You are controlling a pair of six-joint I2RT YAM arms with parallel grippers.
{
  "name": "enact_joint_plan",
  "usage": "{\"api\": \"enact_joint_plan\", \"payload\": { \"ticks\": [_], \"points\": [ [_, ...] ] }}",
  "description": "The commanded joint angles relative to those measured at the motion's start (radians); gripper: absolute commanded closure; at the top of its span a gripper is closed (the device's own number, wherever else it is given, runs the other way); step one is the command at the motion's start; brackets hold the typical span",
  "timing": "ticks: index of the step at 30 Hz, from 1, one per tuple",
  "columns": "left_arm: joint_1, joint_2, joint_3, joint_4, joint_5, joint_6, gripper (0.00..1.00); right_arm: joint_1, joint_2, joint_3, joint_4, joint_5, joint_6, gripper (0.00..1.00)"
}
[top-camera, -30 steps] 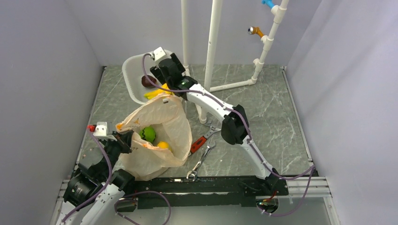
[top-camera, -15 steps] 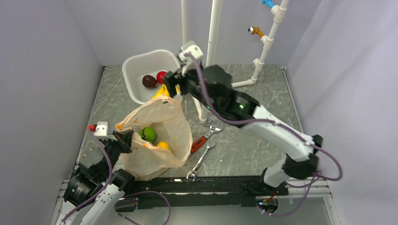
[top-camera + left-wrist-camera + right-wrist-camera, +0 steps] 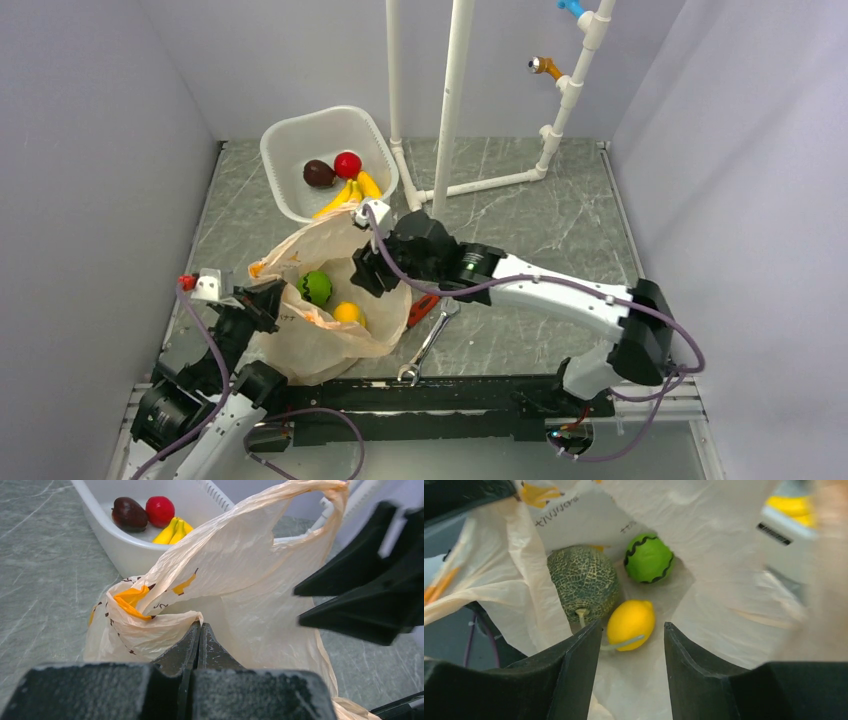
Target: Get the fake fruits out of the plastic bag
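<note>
The plastic bag (image 3: 335, 335) lies open at the near left. My left gripper (image 3: 268, 300) is shut on its rim, and the fingers (image 3: 192, 645) pinch the film together. Inside the bag (image 3: 724, 605) lie a netted dark-green melon piece (image 3: 583, 582), a green striped ball (image 3: 649, 558) and a yellow-orange ball (image 3: 630, 624). My right gripper (image 3: 362, 272) hangs open over the bag's mouth, empty, its tips (image 3: 632, 626) still well above the yellow ball (image 3: 347, 312). The banana bunch (image 3: 350, 192) lies in the white tub (image 3: 290, 130).
A maroon fruit (image 3: 319, 173) and a red ball (image 3: 347, 164) share the tub. Red-handled pliers (image 3: 422, 307) and a wrench (image 3: 428, 345) lie right of the bag. A white pipe frame (image 3: 450, 100) stands behind. The right gripper's black body (image 3: 375, 600) looms at the bag's right side.
My right arm has swung from the tub back to the bag's mouth, leaving the banana bunch in the tub. Its jaws stand narrower than before. The left gripper has kept its hold.
</note>
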Motion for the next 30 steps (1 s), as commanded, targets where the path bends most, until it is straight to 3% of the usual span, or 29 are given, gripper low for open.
{"api": "enact_joint_plan", "payload": {
  "ticks": [1,7,11,16,19,24,28,30],
  "points": [
    [0.002,-0.039,-0.009,0.062,0.047,0.026,1.0,-0.003,0.093,0.014,0.116,-0.123,0.105,0.47],
    [0.002,-0.108,-0.02,0.081,0.068,0.03,1.0,-0.006,0.29,0.079,0.175,-0.153,0.241,0.47],
    [0.003,-0.098,-0.017,0.075,0.061,0.03,1.0,-0.008,0.392,0.131,0.231,-0.233,0.233,0.36],
    [0.004,-0.076,-0.013,0.073,0.069,0.03,1.0,-0.004,0.477,0.13,0.393,-0.46,0.213,0.24],
    [0.004,-0.076,-0.014,0.069,0.061,0.025,1.0,0.004,0.486,0.085,0.501,-0.486,0.219,0.18],
    [0.004,-0.064,-0.015,0.067,0.053,0.021,1.0,0.036,0.535,0.093,0.484,-0.399,0.182,0.12],
    [0.004,-0.051,-0.011,0.061,0.05,0.019,1.0,0.082,0.615,0.175,0.335,-0.17,0.161,0.01],
    [0.004,-0.051,-0.011,0.06,0.047,0.018,1.0,0.107,0.636,0.188,0.298,-0.038,0.159,0.01]
  ]
}}
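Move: Deep in the bag's left part, the netted melon lies roughly 16 cm to the right hand's left, 4 cm back and 15 cm below. Its neighbours are the green watermelon, about 14 cm left of that hand, 2 cm ahead and 16 cm down, and the yellow fruit, some 6 cm left, 3 cm back and 18 cm down. From the left hand, the melon is about 14 cm below and 3 cm to the right, level fore and aft. Sinking about 13 cm into the open bag while travelling some 14 cm left, over the yellow fruit towards the netted melon, the right hand drifts slightly back late on. Its wrist rolls and swings counter-clockwise, some 15 to 20 degrees each, and the fingers spread from half to fully open to straddle the melon. The left hand keeps the bag's rim pinched. ##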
